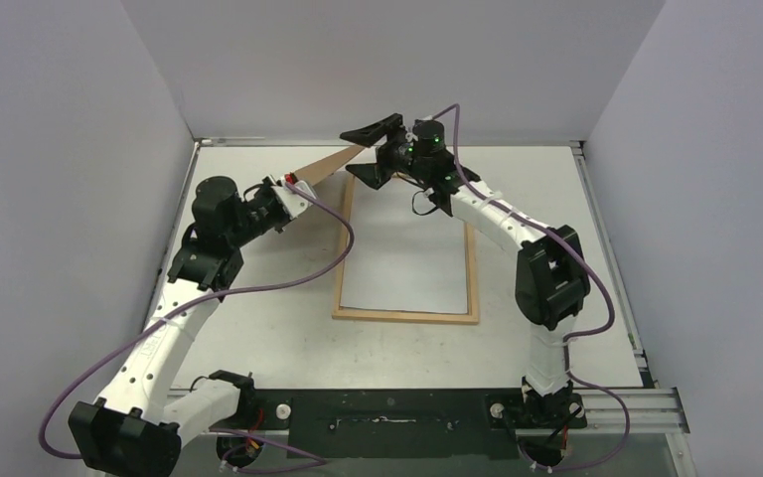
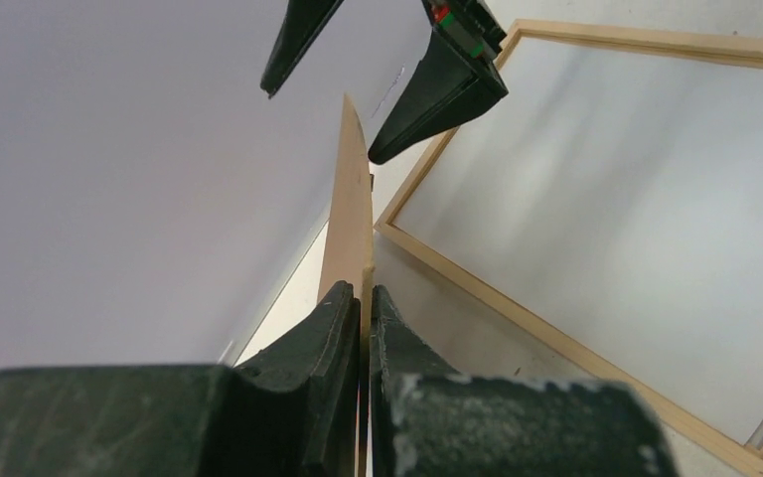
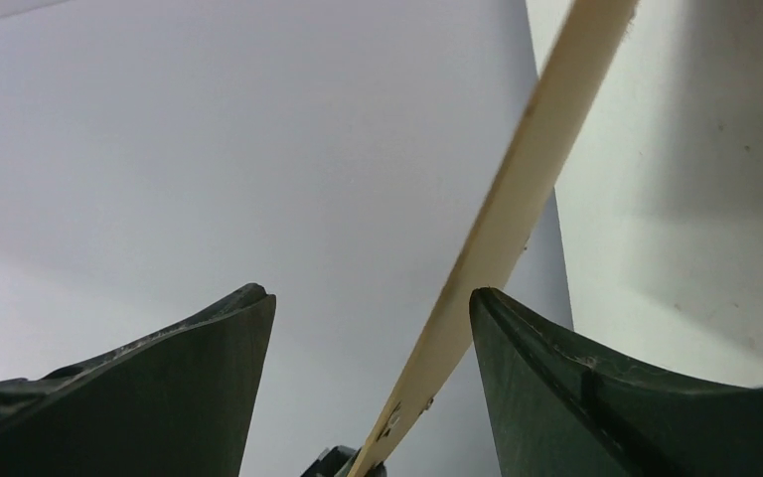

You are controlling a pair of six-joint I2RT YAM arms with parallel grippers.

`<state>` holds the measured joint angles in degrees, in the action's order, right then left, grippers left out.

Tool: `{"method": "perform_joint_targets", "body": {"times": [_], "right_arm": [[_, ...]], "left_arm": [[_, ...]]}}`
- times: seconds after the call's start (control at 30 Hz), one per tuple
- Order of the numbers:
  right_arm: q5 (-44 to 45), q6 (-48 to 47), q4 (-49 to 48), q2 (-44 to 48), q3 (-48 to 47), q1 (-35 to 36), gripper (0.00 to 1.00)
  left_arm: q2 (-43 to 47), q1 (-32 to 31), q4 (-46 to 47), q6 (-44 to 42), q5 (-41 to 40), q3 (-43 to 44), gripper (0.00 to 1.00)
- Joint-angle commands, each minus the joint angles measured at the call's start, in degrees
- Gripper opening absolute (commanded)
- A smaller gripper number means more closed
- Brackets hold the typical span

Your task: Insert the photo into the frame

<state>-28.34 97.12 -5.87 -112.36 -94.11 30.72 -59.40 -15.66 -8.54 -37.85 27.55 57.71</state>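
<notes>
The thin light-wood frame (image 1: 407,316) lies flat on the table, its near rail (image 2: 517,306) showing in the left wrist view. A plain white sheet (image 1: 407,258) fills it; I cannot tell whether this is the photo, and no printed side shows. My left gripper (image 1: 293,184) is shut on the near end of a brown backing board (image 1: 323,167), held edge-up above the frame's far left corner. In the left wrist view its jaws (image 2: 366,293) pinch the board (image 2: 350,199). My right gripper (image 1: 365,149) stands open around the board's far end (image 3: 517,199), which passes close beside one finger (image 3: 556,378).
White walls enclose the table on the left, back and right. The table's far edge (image 1: 258,142) runs just behind both grippers. Purple cables (image 1: 338,248) loop from the arms over the table on both sides of the frame.
</notes>
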Motion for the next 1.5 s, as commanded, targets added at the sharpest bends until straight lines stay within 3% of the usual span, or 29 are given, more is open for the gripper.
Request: {"method": "perform_joint_targets", "body": {"times": [0.0, 0.17, 0.3, 0.43, 0.6, 0.93, 1.0, 1.33, 1.47], "right_arm": [[0.58, -10.67, -5.47, 8.30, -0.39, -1.17, 0.73], [1.07, -24.21, -5.67, 12.78, 1.20, -3.86, 0.73], [-5.43, -39.14, -5.21, 12.52, -3.81, -6.45, 0.73], [-9.01, -60.67, 9.79, 11.47, -12.24, -6.64, 0.72], [-12.21, -69.22, 14.40, 10.78, -16.14, -6.64, 0.72], [-16.37, -73.19, 11.82, 10.90, -17.16, -6.00, 0.73], [-17.29, -75.08, 11.99, 10.68, -17.22, -5.33, 0.73], [-18.22, -101.94, 15.75, 9.21, -15.57, 1.84, 0.75], [-18.32, -114.90, 23.43, 6.93, -18.95, 5.84, 0.75]], "left_arm": [[-1.49, 0.34, -0.16, 8.78, -2.77, 3.60, 0.00], [-3.41, 1.93, 1.53, 15.29, -4.80, 6.47, 0.00], [-4.61, 4.03, 1.72, 20.25, -4.51, 9.60, 0.00], [-4.38, 8.66, 0.66, 24.42, -1.69, 12.49, 0.00], [-2.03, 13.39, -0.52, 27.33, 1.78, 14.47, 0.00], [1.71, 15.39, -9.06, 23.56, 8.62, 20.38, 0.00], [2.82, 17.18, -11.94, 19.21, 11.90, 20.28, 0.00], [6.25, 19.26, -16.40, 6.57, 20.47, 17.70, 0.00], [8.20, 19.26, -14.96, 2.87, 23.27, 15.98, 0.00]]}}
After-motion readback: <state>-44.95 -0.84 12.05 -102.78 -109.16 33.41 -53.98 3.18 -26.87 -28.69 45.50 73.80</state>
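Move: The left hand already holds the brown backboard. From it the frame, with the white sheet lying in it, is about 6 cm ahead, 21 cm to the right and 31 cm below; the board's far corner is some 10 cm ahead and 9 cm to the right, about level. That far corner sits right at the right hand's open fingertips, and from this hand the frame's middle is about 13 cm right, 3 cm back and 29 cm down. Still pinching the backboard, the left hand lifts it about 9 cm and swings it some 7 cm left, away from the frame, then draws back, its left side dipping about 20 degrees and partly recovering. The right hand, already open and staying wide, comes free upward some 13 cm and to the right, then comes back leftward and towards the base, rolling about 100 degrees around its pointing line. ##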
